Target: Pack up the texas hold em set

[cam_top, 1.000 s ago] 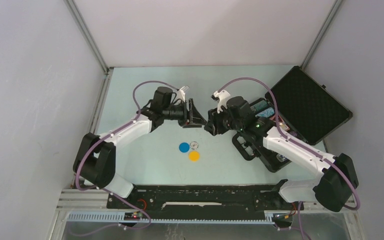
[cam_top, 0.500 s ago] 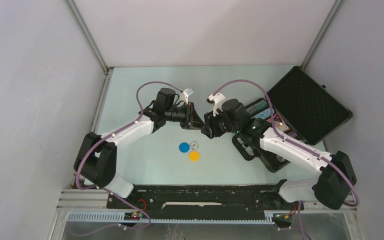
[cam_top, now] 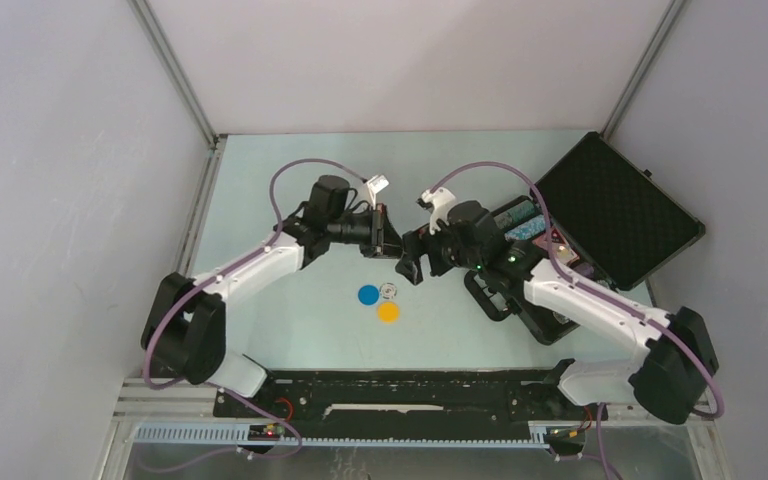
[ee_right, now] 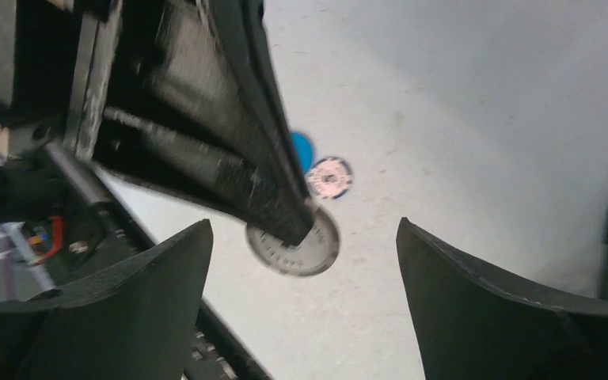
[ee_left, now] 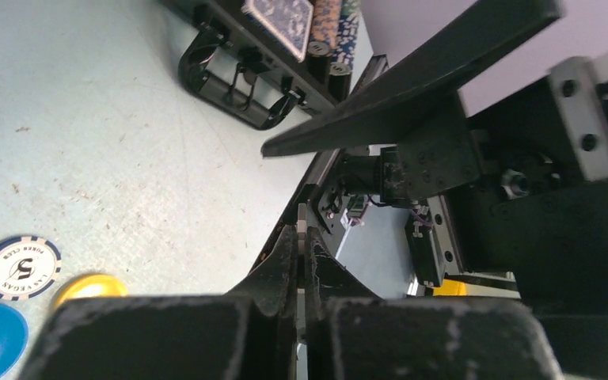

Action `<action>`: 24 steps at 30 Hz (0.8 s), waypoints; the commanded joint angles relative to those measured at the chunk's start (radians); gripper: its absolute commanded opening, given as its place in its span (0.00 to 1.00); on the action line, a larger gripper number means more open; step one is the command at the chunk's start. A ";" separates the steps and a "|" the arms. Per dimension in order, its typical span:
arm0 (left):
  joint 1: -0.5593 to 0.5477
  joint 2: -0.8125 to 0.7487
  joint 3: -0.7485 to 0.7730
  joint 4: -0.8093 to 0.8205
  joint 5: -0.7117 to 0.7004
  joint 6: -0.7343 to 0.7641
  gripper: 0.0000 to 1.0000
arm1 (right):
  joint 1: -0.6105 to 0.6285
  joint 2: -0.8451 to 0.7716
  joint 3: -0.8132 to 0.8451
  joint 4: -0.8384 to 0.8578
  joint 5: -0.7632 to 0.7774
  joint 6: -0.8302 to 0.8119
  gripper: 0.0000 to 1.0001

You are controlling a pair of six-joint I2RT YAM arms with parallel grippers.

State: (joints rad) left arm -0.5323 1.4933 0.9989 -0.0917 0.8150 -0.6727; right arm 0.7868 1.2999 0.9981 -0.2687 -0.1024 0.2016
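My left gripper (cam_top: 391,241) is shut on a pale round disc with lettering round its rim (ee_right: 306,252); only the disc's thin edge (ee_left: 302,227) shows between the pads. My right gripper (cam_top: 406,264) faces it, open, its fingers either side of the disc without touching. On the table below lie a blue disc (cam_top: 368,294), a white poker chip (cam_top: 388,291) and a yellow disc (cam_top: 388,312). The black case (cam_top: 615,210) stands open at the right. Its base holds rows of chips (cam_top: 526,214) and a blue-backed card deck (ee_left: 279,14).
The case's handle (ee_left: 233,75) points toward the table's middle. The lid leans back toward the right wall. A black rail (cam_top: 400,392) runs along the near edge by the arm bases. Enclosure walls stand on the left, back and right.
The left jaws have closed on the pale disc. The right jaws have opened wide and let it go. Both grippers drew closer together above the table's middle.
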 commanded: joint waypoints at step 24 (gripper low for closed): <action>-0.067 -0.306 -0.073 0.455 0.104 -0.078 0.00 | -0.259 -0.415 -0.372 0.797 -0.609 0.572 0.51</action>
State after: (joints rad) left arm -0.5938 1.2140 0.9367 0.3363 0.8989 -0.7605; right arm 0.5419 0.9051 0.6247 0.3988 -0.6697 0.7074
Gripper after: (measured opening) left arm 0.019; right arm 0.551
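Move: The right gripper, wide open, has the poker chips held by the shut left fingers roughly at its own hand point, about 1 cm to its left and 1 cm below; from the left hand point they sit some 1 cm to the right. Counted from the right hand, the loose chip on the table is about 2 cm back, 6 left and 15 below. The blue disc lies about 3 cm back, 10 left and 15 below, the yellow disc about 7 back, 6 left and 15 below. Lift the chips in the shut left gripper about 14 cm, easing back some 5 cm late in the rise while the right-pointing fingers tip up to near level. Raise the right gripper 12 cm and bring it 6 cm back, rolling its left-pointing fingers up some 45 degrees to near level, then half close them around the chips' edges, not yet shut. ##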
